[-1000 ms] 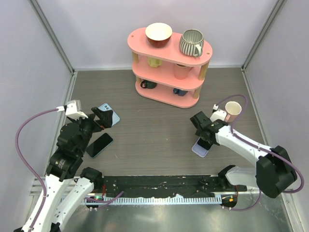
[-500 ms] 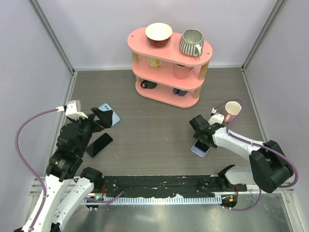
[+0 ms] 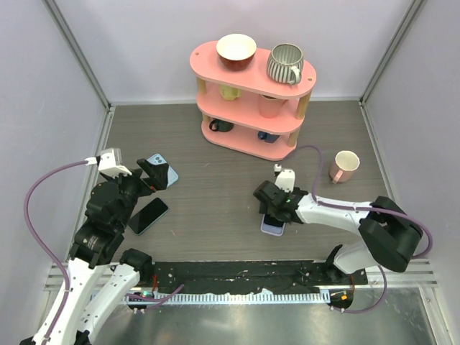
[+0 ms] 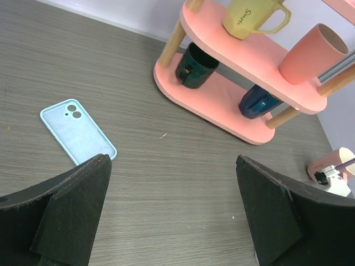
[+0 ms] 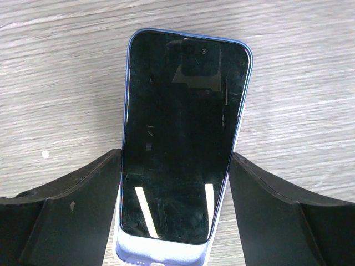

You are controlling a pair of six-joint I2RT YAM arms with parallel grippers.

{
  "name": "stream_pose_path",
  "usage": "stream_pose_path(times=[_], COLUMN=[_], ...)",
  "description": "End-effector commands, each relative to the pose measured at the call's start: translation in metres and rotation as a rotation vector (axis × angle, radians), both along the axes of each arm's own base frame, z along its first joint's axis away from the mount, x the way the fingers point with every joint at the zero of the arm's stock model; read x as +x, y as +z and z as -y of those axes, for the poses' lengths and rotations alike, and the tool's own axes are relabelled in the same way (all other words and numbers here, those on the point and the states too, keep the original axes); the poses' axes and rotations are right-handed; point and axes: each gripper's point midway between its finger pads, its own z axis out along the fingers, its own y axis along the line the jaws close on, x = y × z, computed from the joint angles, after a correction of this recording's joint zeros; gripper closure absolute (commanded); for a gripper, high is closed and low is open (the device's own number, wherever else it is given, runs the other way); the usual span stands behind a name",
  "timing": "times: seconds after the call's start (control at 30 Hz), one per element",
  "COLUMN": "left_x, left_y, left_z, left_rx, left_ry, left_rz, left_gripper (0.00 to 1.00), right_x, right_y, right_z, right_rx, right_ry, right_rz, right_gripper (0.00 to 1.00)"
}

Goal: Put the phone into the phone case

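A dark-screened phone [image 5: 183,127] with a blue rim lies face up on a lavender phone case [image 5: 161,252], whose bottom end sticks out past the phone. My right gripper [image 5: 176,158] is shut on the pair, one finger against each long side; from above it sits right of centre [image 3: 272,208]. My left gripper [image 4: 172,166] hangs open over bare table at the left [image 3: 147,178]. Beside it lies a light blue case [image 4: 77,131], back up. A second black phone [image 3: 148,215] lies near the left arm.
A pink three-tier shelf [image 3: 251,90] with bowls and mugs stands at the back centre. A cream mug [image 3: 346,165] sits on the table at the right. Grey walls close in the left, right and back sides.
My right gripper has slid left toward the table's middle, taking the phone and lavender case with it and leaving the cream mug behind. The left arm has not moved.
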Motion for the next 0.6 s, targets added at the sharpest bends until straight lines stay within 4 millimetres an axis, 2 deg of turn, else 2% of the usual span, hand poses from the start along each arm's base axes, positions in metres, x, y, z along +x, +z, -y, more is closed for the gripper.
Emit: stream_pose_path(times=[0.0,0.07,0.13,0.3,0.57], left_x=[0.004,0.005,0.006,0.007,0.008], left_y=[0.005,0.003,0.001,-0.001,-0.002], left_z=[-0.003,-0.002,-0.002,0.0,0.0], left_rx=[-0.003,-0.004,-0.006,-0.012,-0.011], left_ry=[0.023,0.025,0.029,0.026,0.023], left_rz=[0.012,0.008,0.002,-0.008,-0.011], left_gripper=[0.0,0.0,0.0,0.0,0.0], right_x=[-0.019,-0.025,-0.03,-0.029,-0.028], right_y=[-0.007,-0.004,-0.006,0.003,0.037], right_z=[-0.073,-0.087,-0.086,-0.077,-0.088], right_rx=[0.123,0.107,0.073,0.053,0.159], right_ry=[0.176,0.227,0.23,0.177,0.164], right_rz=[-0.052,-0.042,-0.051,-0.036,0.001], right_gripper=[0.6,0.57,0.52,0.55,0.52])
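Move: The right hand holds the phone right on top of the phone case, whose middle lies under the fingertips, about 1 cm ahead and 1 cm below; the case's near end sticks out. The pink mug stands some 15 cm ahead and 25 cm to the right, and the pink rack about 31 cm ahead and 9 cm left. From the idle left hand, the case lies some 39 cm to the right, level fore and aft, and about 27 cm below. Leftward, low over the table and away from the mug, the right hand sweeps about 7 cm, fast at first, then turns to draw back some 3 cm towards its base while barely rising. It keeps its pinch on the phone's long sides, turning about 10 degrees counter-clockwise, mostly early, and takes the case along beneath the phone. ##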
